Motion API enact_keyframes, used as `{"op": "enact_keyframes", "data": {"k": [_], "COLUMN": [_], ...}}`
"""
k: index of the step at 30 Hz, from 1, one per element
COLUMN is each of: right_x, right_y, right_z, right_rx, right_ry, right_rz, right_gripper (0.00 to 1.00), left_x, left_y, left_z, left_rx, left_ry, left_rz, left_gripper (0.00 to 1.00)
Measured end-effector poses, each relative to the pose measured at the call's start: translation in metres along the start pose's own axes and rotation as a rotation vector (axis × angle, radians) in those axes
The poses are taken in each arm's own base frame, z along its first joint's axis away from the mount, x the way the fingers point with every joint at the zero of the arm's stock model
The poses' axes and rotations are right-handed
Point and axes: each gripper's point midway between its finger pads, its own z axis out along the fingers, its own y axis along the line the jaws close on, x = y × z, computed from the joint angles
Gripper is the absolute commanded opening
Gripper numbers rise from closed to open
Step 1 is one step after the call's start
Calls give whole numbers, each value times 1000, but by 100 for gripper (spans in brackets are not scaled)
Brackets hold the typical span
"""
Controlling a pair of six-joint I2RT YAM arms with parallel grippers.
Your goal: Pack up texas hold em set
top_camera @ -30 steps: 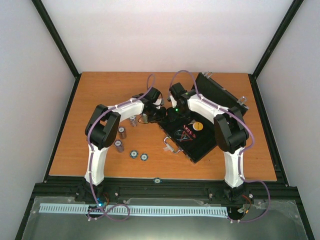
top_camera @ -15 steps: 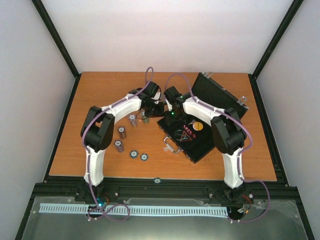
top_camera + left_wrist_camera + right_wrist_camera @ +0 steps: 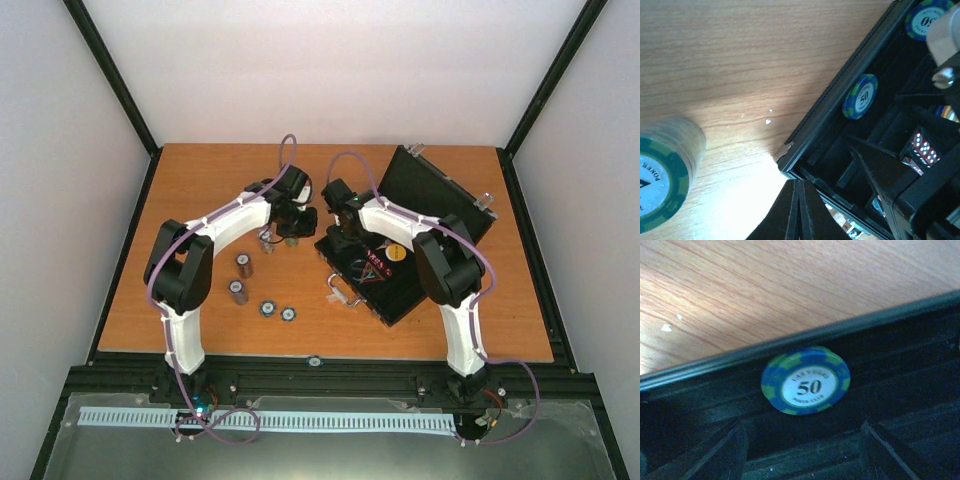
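The black case [image 3: 400,285] lies open right of centre, its lid [image 3: 435,190] tilted back. Inside it are a blue-green 50 chip [image 3: 805,380], red dice [image 3: 922,147] and a round yellowish disc [image 3: 396,252]. My right gripper [image 3: 805,460] hovers open over the case's far-left corner, and the 50 chip lies loose just ahead of its fingers. My left gripper [image 3: 799,210] is shut on nothing, just outside that corner of the case [image 3: 790,155]. A green-edged chip stack [image 3: 665,175] stands on the table to its left.
Four chip stacks [image 3: 243,265] [image 3: 238,291] [image 3: 266,240] and two flat chips [image 3: 268,308] [image 3: 288,315] sit on the wooden table [image 3: 200,190] left of the case. The case handle [image 3: 340,292] points at the near edge. White walls enclose the table.
The left arm has moved a little back and left. The right gripper has stayed near the case's far-left corner. The left gripper has shifted away toward the chip stacks.
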Motion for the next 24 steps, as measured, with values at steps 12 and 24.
{"op": "enact_keyframes", "data": {"k": [12, 24], "right_x": [-2, -9], "right_y": [3, -4], "right_z": [3, 11], "right_rx": [135, 203], "right_ry": [-9, -28], "right_rz": [-58, -68], "right_gripper": [54, 25], "left_x": [7, 10], "left_y": [5, 8], "left_z": [3, 4], "left_rx": [-9, -9], "left_ry": [16, 28], "left_rz": [3, 3], "left_gripper": [1, 1]}}
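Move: The nearer 50 chip, leaning in the case's outer channel, lies about 2 cm ahead of the right hand, 1 cm to its left and 2 cm below. The other 50 chip is some 5 cm farther out and 5 cm to the right of it. The case's left corner lies about 3 cm back and 7 cm left of the hand, and the green chip stack 14 cm left and 2 cm back. From the left hand, the nearer chip is roughly 10 cm right, 3 cm ahead and 7 cm down. Tilt the right wrist about 10 degrees so the open fingers swing outward and to the right over the case channel, then ease the gripper forward a bit over 1 cm and slightly down to the nearer 50 chip. While reaching, close the fingers from nearly two-thirds open to under one-third, bringing their tips to the chip's near edge, the right-hand tip over its face. ##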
